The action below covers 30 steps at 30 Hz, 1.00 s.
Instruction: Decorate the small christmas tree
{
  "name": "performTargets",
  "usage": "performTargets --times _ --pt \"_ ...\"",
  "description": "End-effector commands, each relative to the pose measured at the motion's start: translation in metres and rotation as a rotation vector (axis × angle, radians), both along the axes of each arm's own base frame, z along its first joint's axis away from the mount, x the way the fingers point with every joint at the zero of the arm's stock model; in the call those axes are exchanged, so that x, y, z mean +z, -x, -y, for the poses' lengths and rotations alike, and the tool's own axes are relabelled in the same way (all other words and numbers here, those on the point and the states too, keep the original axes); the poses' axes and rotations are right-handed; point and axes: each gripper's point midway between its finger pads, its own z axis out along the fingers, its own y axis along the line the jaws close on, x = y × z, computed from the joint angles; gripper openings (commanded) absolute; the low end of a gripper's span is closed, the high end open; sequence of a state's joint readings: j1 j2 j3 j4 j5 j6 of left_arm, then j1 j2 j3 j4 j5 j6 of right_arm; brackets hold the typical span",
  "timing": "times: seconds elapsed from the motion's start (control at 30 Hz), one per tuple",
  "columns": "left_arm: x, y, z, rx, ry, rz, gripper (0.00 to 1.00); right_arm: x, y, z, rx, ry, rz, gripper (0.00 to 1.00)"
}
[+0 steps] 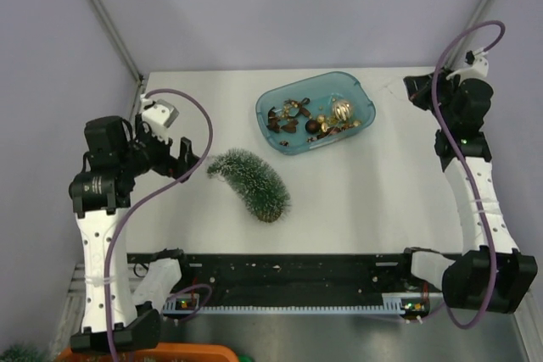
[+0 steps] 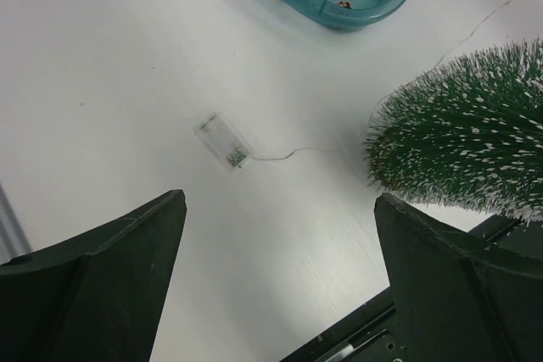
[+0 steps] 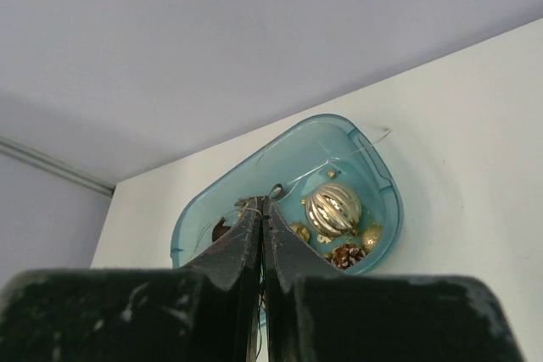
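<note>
The small christmas tree (image 1: 252,182) lies on its side on the white table, tip toward the left and round base toward the near edge. In the left wrist view its frosted bristles (image 2: 468,143) fill the right side. My left gripper (image 1: 188,161) hovers just left of the tree's tip, open (image 2: 280,201) with only bare table between the fingers. A blue tray (image 1: 360,96) behind the tree holds a gold ribbed ball (image 3: 333,208), a pinecone (image 3: 346,254) and other small ornaments. My right gripper (image 1: 410,89) is to the right of the tray, shut (image 3: 265,206) and pointing at it.
A small clear battery box (image 2: 222,142) lies on the table, with a thin wire running to the tree. Fine wire strands (image 3: 365,137) cross the tray's right rim. A black rail (image 1: 288,273) spans the near edge. Lilac walls enclose the table.
</note>
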<state>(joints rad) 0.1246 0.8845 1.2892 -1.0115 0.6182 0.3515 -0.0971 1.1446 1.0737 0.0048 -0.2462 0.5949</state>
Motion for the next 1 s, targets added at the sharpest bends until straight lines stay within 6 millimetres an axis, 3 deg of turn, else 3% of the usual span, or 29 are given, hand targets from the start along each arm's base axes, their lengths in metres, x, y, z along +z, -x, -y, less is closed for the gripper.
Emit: performTargets --times 0.0,0.1,0.3,0.47,0.57,0.77,0.97 --pt "0.024 0.011 -0.016 0.069 -0.087 0.059 0.99 0.035 0.018 -0.008 0.044 -0.003 0.111 0.00" --pt "0.029 0.018 -0.020 0.092 -0.110 0.079 0.99 0.023 0.038 -0.016 0.068 -0.034 0.093 0.00" --pt "0.017 0.048 -0.017 0.043 -0.137 -0.042 0.99 -0.005 0.092 -0.016 -0.005 0.003 0.050 0.00" --pt "0.008 0.080 0.016 -0.165 -0.054 -0.097 0.99 0.007 0.135 -0.033 0.057 0.052 0.117 0.00" --pt "0.010 0.083 0.030 -0.236 0.008 -0.093 0.99 0.027 0.164 -0.047 0.135 0.063 0.217 0.00" --pt "0.054 0.098 0.041 -0.337 -0.002 0.001 0.95 0.066 0.218 -0.077 0.323 0.058 0.389 0.00" --pt "0.104 0.100 0.025 -0.212 -0.139 0.282 0.95 0.081 0.239 -0.096 0.458 0.051 0.463 0.00"
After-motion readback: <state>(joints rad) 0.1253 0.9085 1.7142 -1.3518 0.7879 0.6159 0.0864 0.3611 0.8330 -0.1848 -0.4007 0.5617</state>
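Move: The right hand's shut fingers still hold the thin light wire. The small tree it is being drawn back towards, which stands with its top leaning left, lies about 34 cm to its left, 13 cm nearer the base and 23 cm lower. The ornament bin is some 17 cm ahead, 15 cm left and 31 cm below. From the open left hand the tree is about 10 cm right, 4 cm ahead, 19 cm down; the battery box lies 19 cm ahead, 3 cm left, 31 cm down. Keeping its pinch on the light wire, the right hand draws back about 22 cm past the near side of the bin, drifting some 8 cm left towards the tree and rising late, while its fingers tip up and swing counter-clockwise, each by about 20 degrees. The left hand, empty and wide open, backs off from the battery box, then climbs, tipping up and turning clockwise. ##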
